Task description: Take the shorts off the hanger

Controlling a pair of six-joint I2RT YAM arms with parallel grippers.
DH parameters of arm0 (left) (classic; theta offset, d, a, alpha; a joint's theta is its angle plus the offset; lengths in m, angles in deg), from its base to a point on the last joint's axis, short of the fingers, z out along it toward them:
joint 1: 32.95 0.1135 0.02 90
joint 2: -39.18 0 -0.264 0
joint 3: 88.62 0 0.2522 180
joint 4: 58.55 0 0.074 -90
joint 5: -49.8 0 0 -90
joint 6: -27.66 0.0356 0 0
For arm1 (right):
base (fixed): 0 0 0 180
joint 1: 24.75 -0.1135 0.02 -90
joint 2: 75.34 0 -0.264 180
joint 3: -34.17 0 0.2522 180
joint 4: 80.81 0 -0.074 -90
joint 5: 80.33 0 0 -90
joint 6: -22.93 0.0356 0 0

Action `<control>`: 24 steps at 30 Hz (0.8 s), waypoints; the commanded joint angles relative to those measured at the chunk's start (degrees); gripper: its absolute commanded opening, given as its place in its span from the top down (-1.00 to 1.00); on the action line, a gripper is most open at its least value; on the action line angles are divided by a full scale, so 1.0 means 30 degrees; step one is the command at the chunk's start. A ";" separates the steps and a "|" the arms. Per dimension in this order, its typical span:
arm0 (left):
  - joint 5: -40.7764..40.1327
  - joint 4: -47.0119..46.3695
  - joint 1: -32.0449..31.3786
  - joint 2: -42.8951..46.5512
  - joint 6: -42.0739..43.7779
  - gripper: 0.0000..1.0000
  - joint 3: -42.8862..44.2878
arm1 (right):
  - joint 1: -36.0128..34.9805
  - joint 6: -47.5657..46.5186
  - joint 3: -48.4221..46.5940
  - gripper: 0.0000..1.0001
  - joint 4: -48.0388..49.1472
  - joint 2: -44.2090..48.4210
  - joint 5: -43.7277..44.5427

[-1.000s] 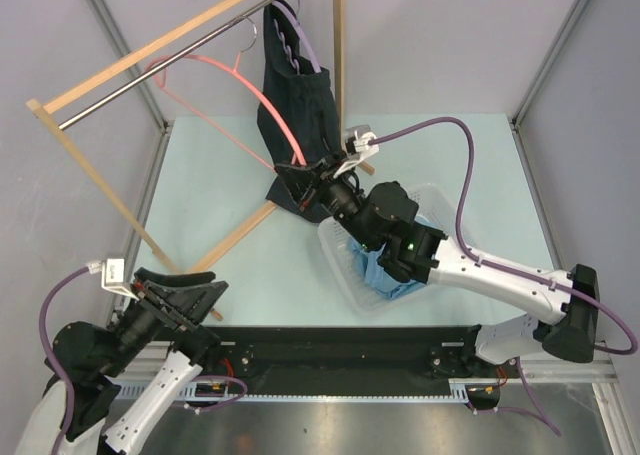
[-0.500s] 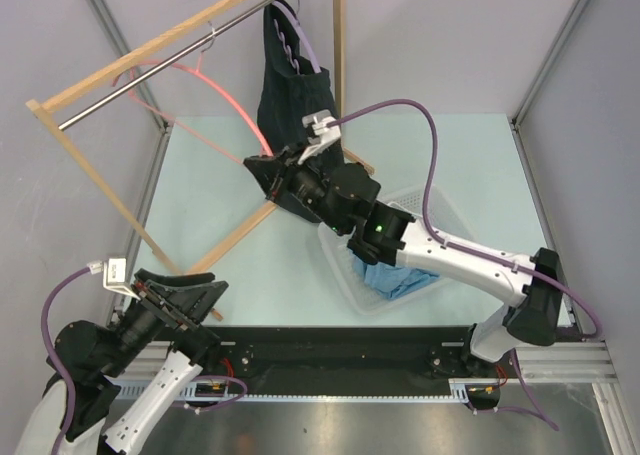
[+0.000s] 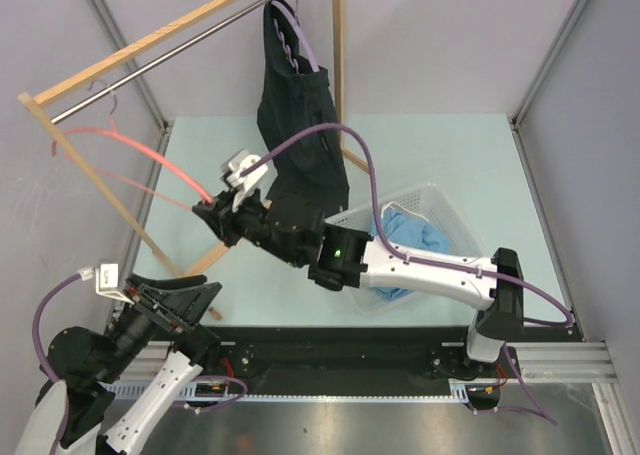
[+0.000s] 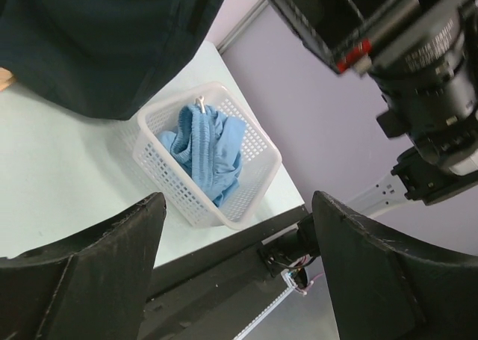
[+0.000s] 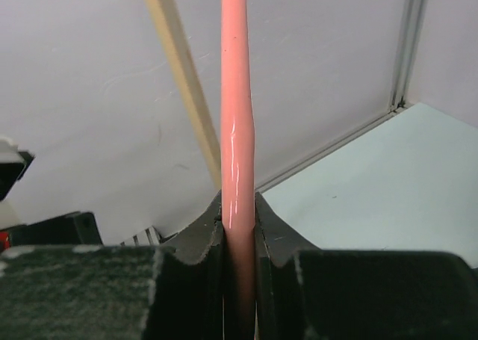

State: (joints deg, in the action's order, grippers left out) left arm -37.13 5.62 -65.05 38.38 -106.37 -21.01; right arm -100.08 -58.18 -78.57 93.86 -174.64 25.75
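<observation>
The dark navy shorts (image 3: 300,125) hang on a purple hanger (image 3: 303,37) from the rail's far end; they fill the upper left of the left wrist view (image 4: 97,41). The light blue shorts (image 3: 415,237) lie crumpled in the white basket (image 3: 440,190), also seen from the left wrist (image 4: 205,149). My right gripper (image 3: 205,212) is shut on the bare pink hanger (image 3: 150,158), whose rod runs up between the fingers (image 5: 234,93). My left gripper (image 3: 185,295) stands open near the table's front left with nothing between its fingers (image 4: 239,202).
A wooden rack with a metal rail (image 3: 180,50) spans the back left; one slanted leg (image 3: 90,180) and a floor brace (image 3: 215,250) stand by the right gripper. The basket (image 4: 254,183) sits right of centre. Frame posts mark the table's corners.
The right gripper has swung left and nearer, away from the dark shorts, dragging the pink hanger left along the rail. The left arm has barely moved.
</observation>
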 commanded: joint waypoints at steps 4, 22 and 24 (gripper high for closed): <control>-0.0789 -0.0544 0.0035 0.1348 0.1024 -0.68 0.1093 | -0.1898 -0.4716 -0.1723 1.00 -0.0844 -0.0940 0.1583; 0.0468 -0.2535 0.0035 0.1468 0.3161 -0.71 0.2793 | -0.3337 -0.2587 0.4744 -0.85 -0.1807 0.4852 0.4981; 0.0675 -0.3062 0.0035 0.1234 0.3630 -0.71 0.3085 | -0.3308 -0.1063 0.5130 -0.85 -0.3907 0.5502 0.5479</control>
State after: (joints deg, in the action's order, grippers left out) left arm -37.90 1.69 -65.05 38.88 -99.40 -14.19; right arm -109.66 -69.75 -64.93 88.30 -165.70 38.01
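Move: The metal rail, at the spot near its left end where the coral hanger's hook meets it, lies about 8 cm ahead of the right hand, 13 cm to its left and 11 cm above. The rack's left post stands roughly 3 cm ahead and 17 cm left; the dark garment hangs some 20 cm ahead and 14 cm right. From the idle left hand, that rail spot is about 19 cm ahead, 13 cm left and 20 cm up. The coral hanger, its hook already over the rail, is still pinched at its near end as the right hand draws it back about 5 cm and slightly left, wrist tilting some 15 degrees; then the fingers open wide, let go, and the hand sinks and swings right, away from the hanger. The open left hand rises about 5 cm, easing back and left as its fingers tip up. ##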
